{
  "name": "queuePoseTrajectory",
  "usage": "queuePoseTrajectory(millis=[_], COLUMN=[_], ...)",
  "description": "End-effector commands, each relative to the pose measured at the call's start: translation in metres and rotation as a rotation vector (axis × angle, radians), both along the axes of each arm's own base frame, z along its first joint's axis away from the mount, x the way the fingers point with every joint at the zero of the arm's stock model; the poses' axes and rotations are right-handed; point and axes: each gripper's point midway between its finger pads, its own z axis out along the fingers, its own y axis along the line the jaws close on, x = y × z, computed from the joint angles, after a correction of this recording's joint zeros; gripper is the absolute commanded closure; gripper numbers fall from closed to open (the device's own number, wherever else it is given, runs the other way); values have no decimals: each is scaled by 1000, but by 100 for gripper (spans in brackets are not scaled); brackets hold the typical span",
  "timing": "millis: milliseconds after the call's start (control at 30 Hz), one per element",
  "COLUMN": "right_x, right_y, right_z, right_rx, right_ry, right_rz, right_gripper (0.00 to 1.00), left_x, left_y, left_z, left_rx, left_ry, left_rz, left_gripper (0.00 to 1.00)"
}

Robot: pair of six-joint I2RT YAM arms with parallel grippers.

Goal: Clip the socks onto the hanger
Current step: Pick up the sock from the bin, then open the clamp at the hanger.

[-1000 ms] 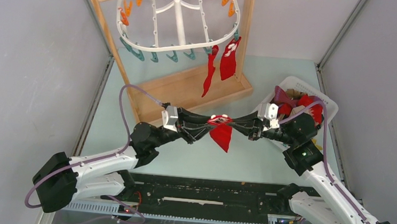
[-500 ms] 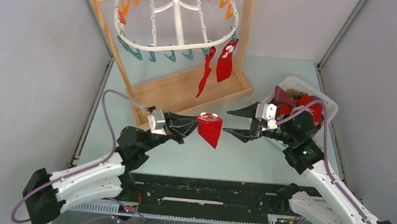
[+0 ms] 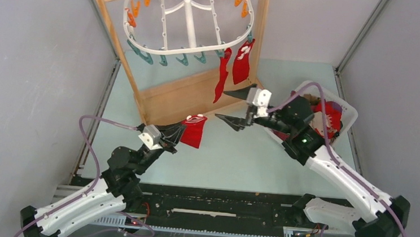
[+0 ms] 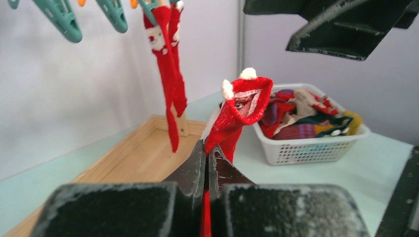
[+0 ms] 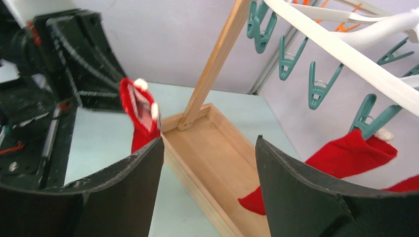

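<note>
My left gripper is shut on a red sock with white pompoms on its red cuff, just in front of the wooden stand. In the left wrist view the sock sticks up from the closed fingertips. My right gripper stands open and empty to the sock's right, below the hanger. The hanger is a white oval frame with teal clothespins along its rim. Two red socks hang clipped at its right end. More socks lie in a white basket.
The wooden stand has a tray base and upright posts that carry the hanger. The white basket sits at the right, behind the right arm. Grey walls close in both sides.
The right gripper let go of the red sock, opened and moved up toward the hanger. The left gripper closed on the sock and carried it left toward the stand.
</note>
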Motion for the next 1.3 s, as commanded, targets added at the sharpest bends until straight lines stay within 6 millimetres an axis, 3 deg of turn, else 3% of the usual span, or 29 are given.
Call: queuePoseTrajectory(millis=[0,367,800,1000,1267], right_x=[26,65,111,123,136], right_y=[16,52,58,55,62], right_z=[46,56,63,53,52], right_rx=[164,281,372,382,389], right_ry=[-19,-23,-21,49,20], right_rz=[-167,-321,-436,-466,-473], right_gripper=[24,28,26,27,29], left_x=[14,25,36,38,43], left_y=[14,11,12,12,16], left_z=[-18,-22,-20,-19,-18], left_rx=[81,100,21,42,42], left_ry=[1,3,44,52,42], left_rz=[120,140,168,169,183], left_gripper=[100,100,100,100,100])
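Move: My open right hand is bound for the empty teal clip just left of the hanging socks, about 16 cm ahead, 8 cm to its left and 5 cm above. The nearer hanging sock is some 17 cm ahead and 1 cm left, its middle about 6 cm lower than the hand; the next empty clip is 15 cm ahead, 14 cm left and 5 cm up. From my left hand, the aimed-at clip is roughly 20 cm ahead, 3 cm right and 12 cm up. I swing my right hand away from the handed-over sock to the hanger rim, about 13 cm forward and 6 cm left, the leftward part early, rising slightly. The wrist turns some 25 degrees clockwise and tips the fingers upward; they stay wide open on either side of the clip. My left hand keeps its pinch on the sock and eases about 4 cm forward and as far down. ##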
